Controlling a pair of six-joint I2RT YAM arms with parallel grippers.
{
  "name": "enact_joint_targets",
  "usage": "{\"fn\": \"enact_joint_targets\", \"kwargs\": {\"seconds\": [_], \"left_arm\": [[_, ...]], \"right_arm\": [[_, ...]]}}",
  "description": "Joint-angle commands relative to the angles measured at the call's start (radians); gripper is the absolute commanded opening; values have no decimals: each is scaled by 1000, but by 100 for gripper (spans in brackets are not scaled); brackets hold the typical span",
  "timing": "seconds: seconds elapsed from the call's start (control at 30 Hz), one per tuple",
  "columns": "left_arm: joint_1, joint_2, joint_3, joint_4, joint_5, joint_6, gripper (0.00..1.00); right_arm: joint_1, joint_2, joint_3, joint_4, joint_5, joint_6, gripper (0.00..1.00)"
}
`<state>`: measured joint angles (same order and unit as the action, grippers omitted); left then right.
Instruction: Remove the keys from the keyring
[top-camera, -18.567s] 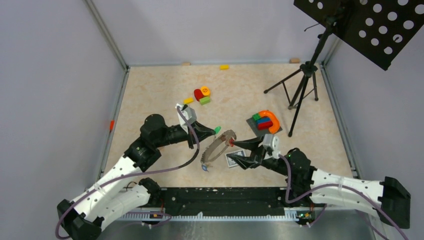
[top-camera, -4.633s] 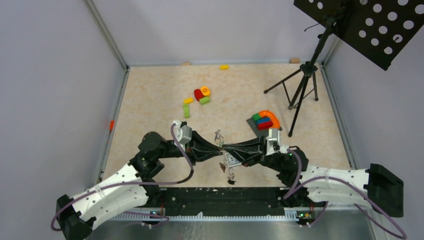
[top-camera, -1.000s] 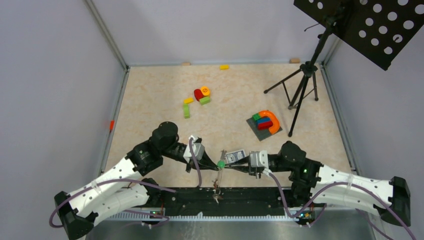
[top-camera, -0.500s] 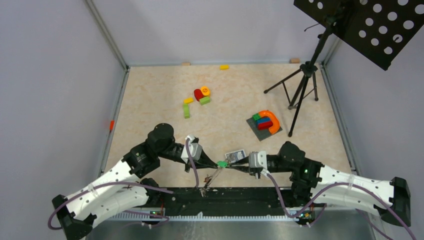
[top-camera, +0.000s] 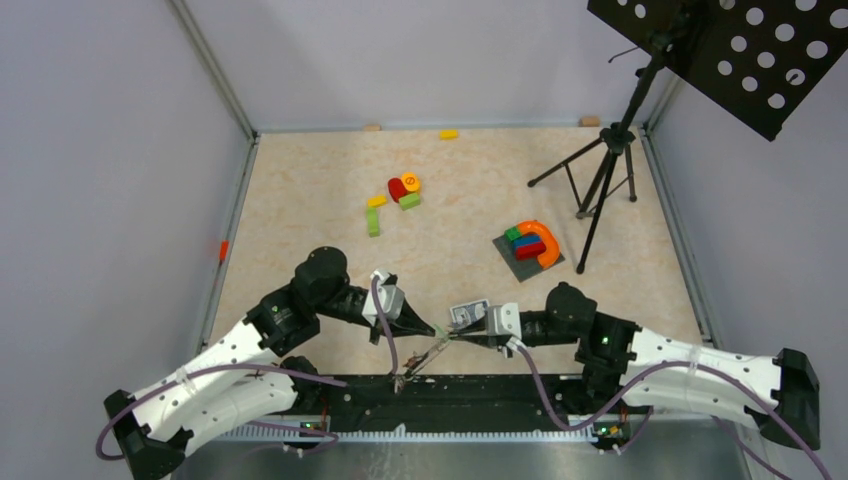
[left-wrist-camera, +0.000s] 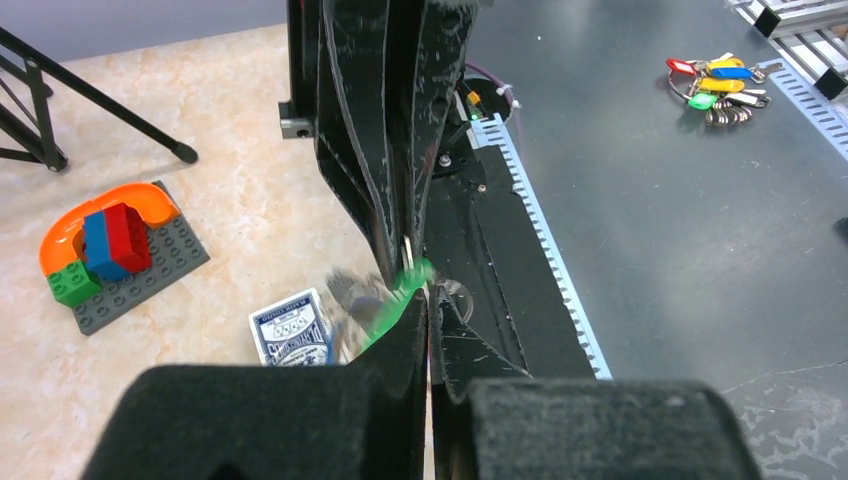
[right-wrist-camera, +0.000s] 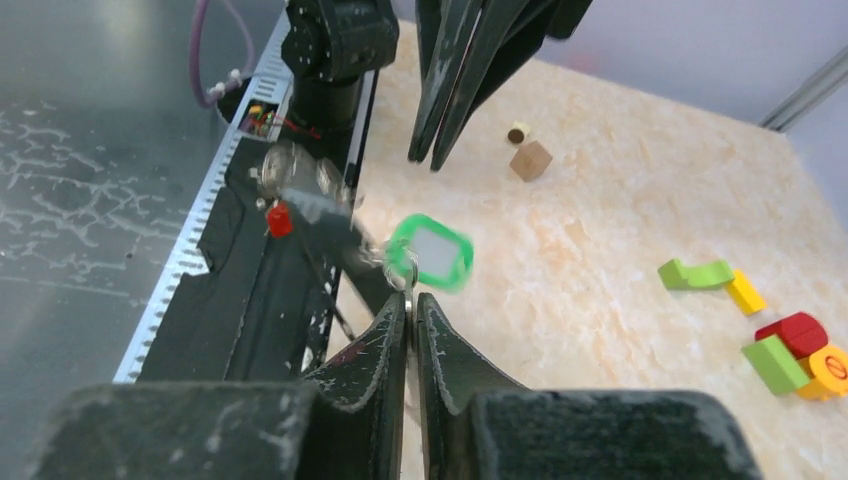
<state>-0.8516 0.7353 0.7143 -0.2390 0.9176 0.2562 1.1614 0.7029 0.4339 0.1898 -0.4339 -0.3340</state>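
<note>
My right gripper (right-wrist-camera: 411, 292) is shut on the small metal loop of a key with a green tag (right-wrist-camera: 432, 252). From there the thin grey keyring (top-camera: 425, 358) slants down edge-on. The other keys (right-wrist-camera: 300, 180) hang blurred over the black base rail, one with a red tag (right-wrist-camera: 279, 220). My left gripper (left-wrist-camera: 428, 300) is shut, its tip just short of the green tag (left-wrist-camera: 398, 298); I see nothing between its pads. In the top view the two grippers meet tip to tip, left (top-camera: 433, 330) and right (top-camera: 453, 337).
A playing-card box (top-camera: 468, 312) lies just behind the grippers. Toy blocks sit on a grey plate (top-camera: 530, 245), more blocks (top-camera: 402, 190) lie mid-table, and a tripod stand (top-camera: 600, 180) is at the back right. A separate bunch of tagged keys (left-wrist-camera: 722, 84) rests on the metal bench.
The right arm has edged left toward the left gripper. The hanging keys have swung down-left over the base rail. Both grippers are now shut.
</note>
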Motion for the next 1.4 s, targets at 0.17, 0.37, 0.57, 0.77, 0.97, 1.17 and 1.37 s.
{"fn": "enact_joint_targets", "kwargs": {"seconds": [0.17,0.37,0.57,0.77,0.97,1.17,1.37], "left_arm": [[3,-8,17,59,10,-7,0],[3,-4,-1,84,-50,-58,0],[3,-53,-71,156,-410,-312,2],[3,-95,-126,114,-738,-547,32],[3,-93,-180,98,-741,-617,64],[-43,-9,-204,108,-669,-562,68],[-203,90,-211,118,-799,-652,68]], "right_arm": [[7,2,22,-46,26,-21,14],[7,-18,8,-21,52,6,16],[7,-30,-6,-9,178,138,21],[7,-78,-24,-18,450,431,25],[8,-61,31,-236,668,662,27],[7,27,84,-400,745,811,29],[7,68,107,-501,856,959,30]]}}
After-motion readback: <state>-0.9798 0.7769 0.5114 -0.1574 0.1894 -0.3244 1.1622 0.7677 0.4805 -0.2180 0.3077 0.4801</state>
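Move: At the right hand's fingertips is the keyring with its green tag; its bunch swings loose, middle roughly 3 cm back, 5 cm left and 6 cm below that hand. The black strip along the table's near edge runs about 4 cm back and 18 cm below, and the card deck lies some 14 cm ahead, 5 cm right, 17 cm below. From the left hand, the bunch is about 3 cm back, 2 cm left and 7 cm down. Opening slightly with a dip of about 1.5 cm, the right hand lets go of the keyring, then swings forward, right and down towards the card deck, turning clockwise and tipping downwards. The left hand, shut and nearly still at first, sweeps about 9 cm forward, swivels some 45 degrees counter-clockwise, opens wide and sinks about 10 cm, easing back slightly. ##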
